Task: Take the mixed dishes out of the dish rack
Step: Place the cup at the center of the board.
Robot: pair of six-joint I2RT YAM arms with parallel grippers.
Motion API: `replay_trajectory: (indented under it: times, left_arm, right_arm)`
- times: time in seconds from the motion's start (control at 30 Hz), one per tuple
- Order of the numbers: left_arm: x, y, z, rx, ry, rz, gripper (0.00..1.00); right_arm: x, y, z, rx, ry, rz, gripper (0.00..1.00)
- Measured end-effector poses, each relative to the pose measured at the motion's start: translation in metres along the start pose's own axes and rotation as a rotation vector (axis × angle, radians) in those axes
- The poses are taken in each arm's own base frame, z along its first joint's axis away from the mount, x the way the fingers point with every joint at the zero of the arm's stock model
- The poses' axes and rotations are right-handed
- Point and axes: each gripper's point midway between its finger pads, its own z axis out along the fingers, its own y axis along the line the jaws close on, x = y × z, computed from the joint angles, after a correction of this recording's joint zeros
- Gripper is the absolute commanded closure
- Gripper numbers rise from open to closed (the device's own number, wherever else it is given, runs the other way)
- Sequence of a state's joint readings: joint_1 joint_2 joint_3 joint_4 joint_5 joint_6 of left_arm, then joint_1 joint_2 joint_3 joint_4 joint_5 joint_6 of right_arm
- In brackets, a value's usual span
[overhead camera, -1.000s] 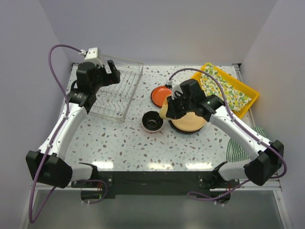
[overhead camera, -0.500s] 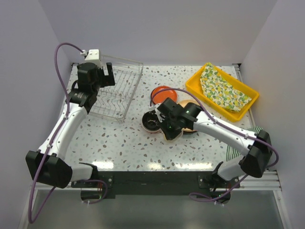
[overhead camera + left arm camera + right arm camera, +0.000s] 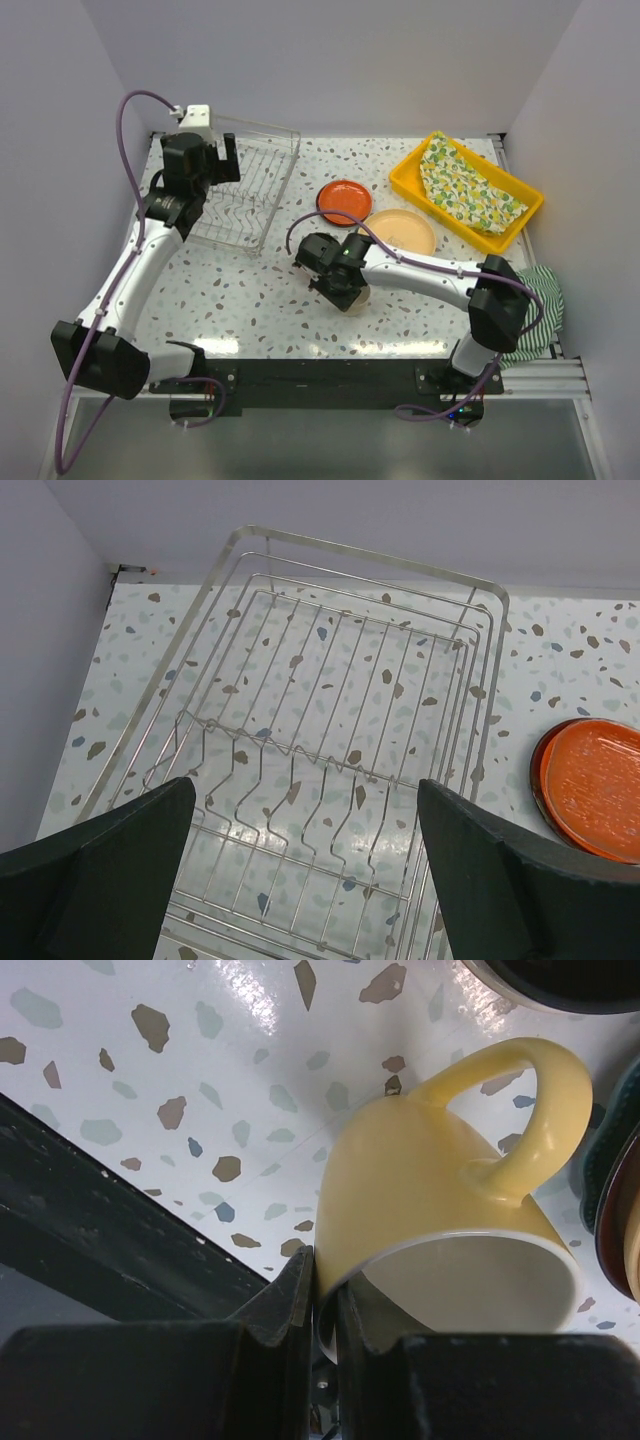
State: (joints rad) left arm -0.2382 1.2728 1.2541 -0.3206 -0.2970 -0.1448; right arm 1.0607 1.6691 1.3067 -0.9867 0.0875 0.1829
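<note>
The dish rack [image 3: 247,195] is a silvery wire basket at the back left, and nothing stands in it [image 3: 370,554]. My left gripper [image 3: 216,163] hovers over it, open, with only rack wires between its fingers [image 3: 305,792]. My right gripper [image 3: 343,285] is low over the table's middle, shut on the rim wall of a cream-yellow handled mug [image 3: 440,1200], which hangs tilted with its mouth toward the camera [image 3: 356,297]. An orange plate [image 3: 345,201] and a tan-yellow plate [image 3: 402,232] lie on the table. A black bowl's rim [image 3: 560,985] shows just beyond the mug.
A yellow tray [image 3: 520,215] with a lemon-print cloth [image 3: 462,188] sits at the back right. A green striped cloth [image 3: 535,300] lies at the right edge. The orange plate [image 3: 590,790] lies just right of the rack. Stacked plate edges [image 3: 610,1190] sit right of the mug.
My right arm has swung left and toward the near edge with the mug, from over the tan-yellow plate to the table's middle. The left gripper has barely moved.
</note>
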Motion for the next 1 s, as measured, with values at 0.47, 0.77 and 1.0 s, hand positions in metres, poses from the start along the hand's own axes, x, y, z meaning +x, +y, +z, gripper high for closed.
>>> replay_trajectory:
  times: [0.47,0.77,1.0]
  left_arm:
    - [-0.004,0.001,-0.005,0.003,-0.012,-0.004,0.02]
    - [-0.020,0.005,-0.027,0.013,-0.073,-0.024,0.02]
    - [-0.030,0.014,-0.061,0.021,-0.143,-0.067,0.01]
  right_arm:
    - [0.000,-0.002,-0.003,0.021,-0.022,0.015,0.29]
    - [-0.040,0.000,-0.044,-0.005,-0.166,-0.001,0.02]
    - [-0.085,-0.024,-0.078,-0.114,-0.352,0.114,0.02]
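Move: The cup, its rim already pinched by the right fingers, has its middle about 3 cm to the right of the right hand, 1 cm ahead and some 5 cm below. The black bowl stands about 10 cm ahead and 4 cm left of that hand; the plate stack with the tan plate on top is roughly 14 cm ahead and 12 cm right, both lower. From the left hand, the cup is some 24 cm back, 28 cm right and 25 cm below. Staying almost still at first, the right hand spreads its nearly shut fingers wide and lets go of the cup's rim, then rises about 10 cm while drawing forward and to the left, away from the cup and up over the black bowl, its fingertips swinging some 20 degrees to the left. The left hand, empty and open, backs off and up about 5 cm each way above the rack. ##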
